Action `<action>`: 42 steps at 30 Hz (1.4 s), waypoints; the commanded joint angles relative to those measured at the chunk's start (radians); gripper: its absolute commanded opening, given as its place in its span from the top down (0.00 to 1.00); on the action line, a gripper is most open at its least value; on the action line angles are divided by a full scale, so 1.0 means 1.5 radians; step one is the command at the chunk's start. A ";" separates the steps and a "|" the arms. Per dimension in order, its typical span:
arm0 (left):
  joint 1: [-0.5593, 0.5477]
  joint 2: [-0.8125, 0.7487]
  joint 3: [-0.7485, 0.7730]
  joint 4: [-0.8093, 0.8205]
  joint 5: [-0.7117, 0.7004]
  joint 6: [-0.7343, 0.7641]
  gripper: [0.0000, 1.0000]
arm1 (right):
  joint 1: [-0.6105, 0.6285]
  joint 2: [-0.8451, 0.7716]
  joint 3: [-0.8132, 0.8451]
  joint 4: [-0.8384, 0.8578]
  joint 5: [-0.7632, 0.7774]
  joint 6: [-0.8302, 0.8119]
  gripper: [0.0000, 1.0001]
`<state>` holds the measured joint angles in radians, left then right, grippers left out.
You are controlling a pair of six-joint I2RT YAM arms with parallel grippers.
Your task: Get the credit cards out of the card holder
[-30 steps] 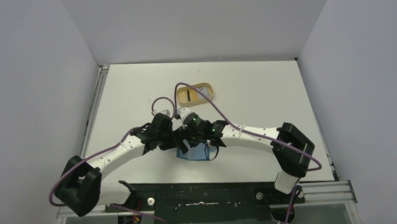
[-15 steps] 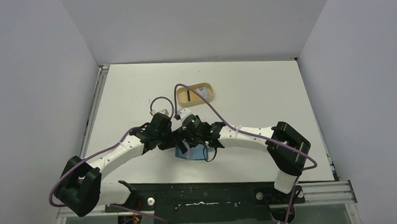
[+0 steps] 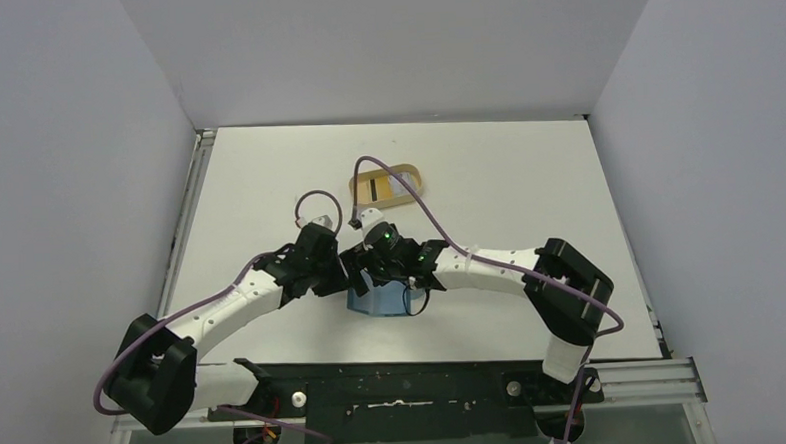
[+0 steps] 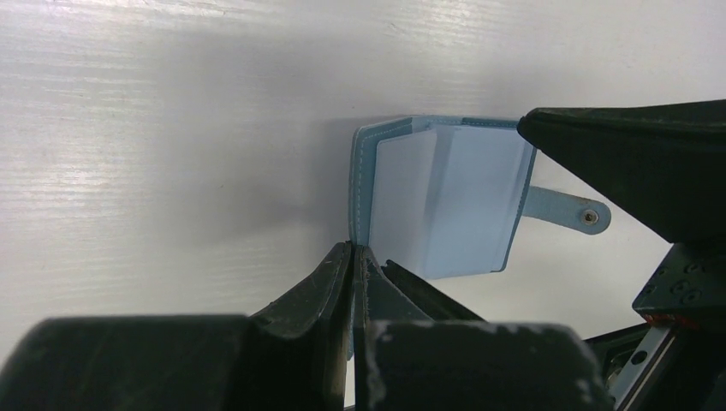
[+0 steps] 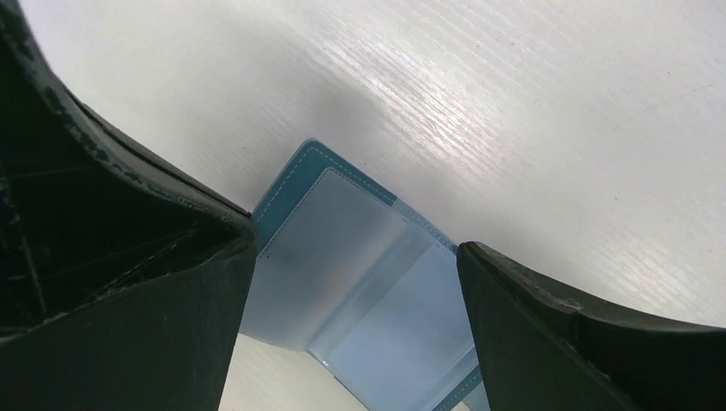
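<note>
The teal card holder is held open above the white table, its pale blue pockets facing up and its snap tab sticking out to the right. My left gripper is shut on the holder's stitched left cover edge. My right gripper hangs open just above the card holder, a finger on each side, touching nothing. Pale whitish panels fill the pockets; I cannot tell credit cards from sleeves. In the top view both grippers meet over the card holder.
A tan oval tray sits on the table behind the grippers, with the right arm's purple cable looping over it. The table's near edge and the arm bases lie just below the holder. White walls close in three sides.
The right arm has shifted a little to the left and away from the bases, its gripper staying open over the holder. The left gripper keeps its hold.
</note>
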<state>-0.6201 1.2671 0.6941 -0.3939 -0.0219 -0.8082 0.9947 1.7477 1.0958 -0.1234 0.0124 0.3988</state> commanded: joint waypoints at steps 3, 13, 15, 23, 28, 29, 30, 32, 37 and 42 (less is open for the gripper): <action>0.002 -0.032 -0.005 0.044 0.015 -0.014 1.00 | -0.017 0.016 -0.016 0.095 -0.023 0.035 0.07; 0.002 -0.043 -0.013 0.050 0.015 -0.019 1.00 | -0.023 0.058 0.010 0.104 -0.044 0.039 0.07; 0.002 -0.044 -0.013 0.050 0.015 -0.019 1.00 | -0.023 0.066 0.011 0.105 -0.046 0.040 0.07; 0.004 -0.046 -0.013 0.049 0.015 -0.018 1.00 | -0.022 0.063 0.007 0.043 -0.042 0.026 0.07; 0.007 -0.047 -0.014 0.050 0.015 -0.018 1.00 | -0.022 0.055 0.004 -0.020 -0.026 0.014 0.07; 0.008 -0.047 -0.015 0.050 0.015 -0.018 1.00 | -0.022 0.053 0.003 -0.029 -0.022 0.008 0.07; 0.008 -0.047 -0.016 0.050 0.015 -0.018 1.00 | -0.022 0.052 0.002 -0.036 -0.017 0.003 0.07; 0.009 -0.048 -0.017 0.050 0.015 -0.018 1.00 | -0.022 0.051 -0.002 -0.044 -0.010 -0.008 0.07; 0.011 -0.051 -0.022 0.050 0.015 -0.019 1.00 | -0.023 0.044 -0.003 -0.059 0.028 -0.032 0.07; 0.014 -0.053 -0.024 0.048 0.014 -0.019 1.00 | -0.028 0.034 0.006 -0.087 0.054 -0.052 0.07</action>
<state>-0.6067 1.2156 0.6495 -0.3855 -0.0158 -0.8280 0.9562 1.8416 1.0878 -0.1905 0.0269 0.3687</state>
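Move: The clear sleeve page lying on the holder's left cover has its middle about 3 cm left of the wide-open right hand, 1 cm back and 4 cm below. The strap is some 10 cm to the right of the right hand, 1 cm back and 6 cm lower; the tray is roughly 23 cm ahead and 4 cm right. From the left hand, already pinching the cover's left edge, the page's middle is about 3 cm right, level ahead, and 2 cm below. The clear page is caught near its free left edge by the right hand's left finger and drawn off the cover: the hand first sinks about 3 cm, edging forward, then goes roughly 4 cm to the right and 2 cm farther down, rolling some 10 degrees, fingers wide open. The left hand keeps its pinch on the cover's edge, shifting about a centimetre left and back. ##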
